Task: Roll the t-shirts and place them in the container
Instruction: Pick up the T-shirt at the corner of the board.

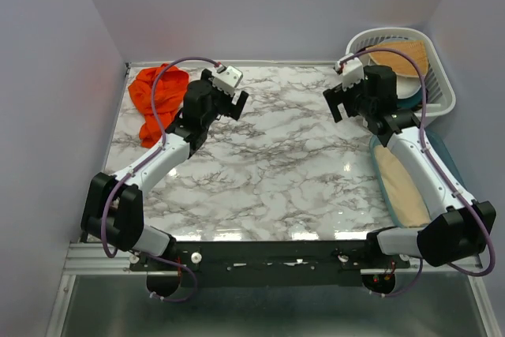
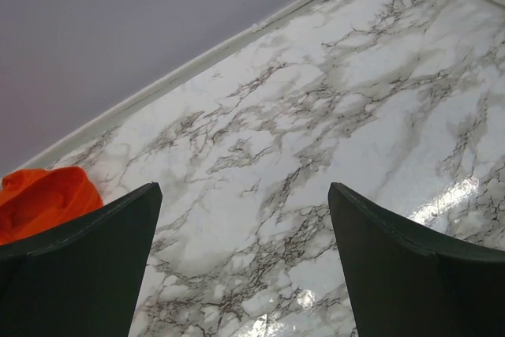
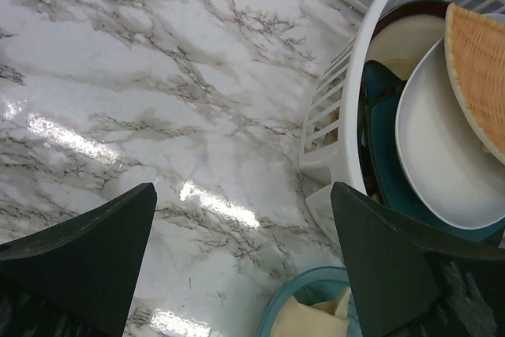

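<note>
An orange-red t-shirt (image 1: 154, 100) lies crumpled in the far left corner of the marble table (image 1: 268, 187). A bit of it shows at the left edge of the left wrist view (image 2: 43, 199). My left gripper (image 1: 235, 104) is open and empty, held above the table just right of the shirt. In its wrist view the left gripper (image 2: 245, 258) has only bare marble between the fingers. My right gripper (image 1: 338, 104) is open and empty near the far right, beside the white basket; the right wrist view (image 3: 245, 262) shows marble between its fingers.
A white slatted basket (image 1: 442, 88) at the far right corner holds plates and a woven tray (image 3: 481, 61). A teal-rimmed container (image 1: 406, 183) with cream cloth lies along the right edge, also in the right wrist view (image 3: 304, 317). Walls enclose the table on three sides.
</note>
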Robot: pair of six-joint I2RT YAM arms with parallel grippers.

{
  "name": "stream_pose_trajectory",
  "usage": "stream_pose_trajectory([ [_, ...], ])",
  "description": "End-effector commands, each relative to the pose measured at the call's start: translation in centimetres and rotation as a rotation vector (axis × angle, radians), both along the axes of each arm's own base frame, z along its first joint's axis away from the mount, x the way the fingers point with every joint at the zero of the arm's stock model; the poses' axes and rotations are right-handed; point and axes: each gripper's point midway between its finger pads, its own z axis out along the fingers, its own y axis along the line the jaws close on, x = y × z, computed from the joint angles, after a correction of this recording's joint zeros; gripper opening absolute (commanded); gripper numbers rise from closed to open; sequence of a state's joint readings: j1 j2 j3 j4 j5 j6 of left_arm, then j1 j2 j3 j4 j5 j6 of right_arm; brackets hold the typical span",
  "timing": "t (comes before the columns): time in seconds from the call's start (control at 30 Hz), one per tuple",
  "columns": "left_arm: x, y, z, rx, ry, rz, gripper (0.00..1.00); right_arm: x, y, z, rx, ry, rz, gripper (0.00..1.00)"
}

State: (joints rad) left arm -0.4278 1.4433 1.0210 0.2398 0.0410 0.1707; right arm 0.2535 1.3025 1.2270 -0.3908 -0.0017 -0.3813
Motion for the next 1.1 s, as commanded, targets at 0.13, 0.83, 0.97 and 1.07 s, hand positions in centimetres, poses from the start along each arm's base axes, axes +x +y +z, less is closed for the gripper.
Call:
stream_pose_trajectory([
  [0.13, 1.4, 1.9, 0.3, 0.036, 0.019, 0.089, 0.99, -1.8, 2.0, -2.7, -0.109, 0.063, 0.26, 1.0],
  [0.83, 14.5, 22.5, -5.6, 0.078, 0.542, 0.534, 0.75, -5.5, 4.8, -5.2, -0.009, 0.203, 0.435, 1.0],
  [0.97, 13.2, 24.9, -8.1, 0.137, 0.594, 0.59, 0.75, -5.5, 4.6, -5.8, -0.017, 0.216, 0.43, 1.0],
  [1.07, 12.6, 25.9, -9.5, 0.154, 0.63, 0.621, 0.75, -5.7, 4.9, -6.2, -0.003, 0.232, 0.443, 1.0],
])
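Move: The orange-red T-shirt lies with its middle about 16 cm ahead of the left gripper, 27 cm to its left and some 22 cm below. The table's far left corner is roughly 14 cm farther out than the T-shirt's middle and 12 cm to the left of it. From the right gripper the same T-shirt is about 19 cm ahead, 57 cm to the left and 24 cm down. Swing the left gripper some 23 cm left and 15 cm forward to above the orange-red T-shirt, arching up slightly first, then sinking and easing back a little at the end. Tip the fingers down and turn them counter-clockwise, each about 30 degrees, and narrow them partway without gripping. Meanwhile, draw the right gripper back, left and down, away from the basket, turning it counter-clockwise. ##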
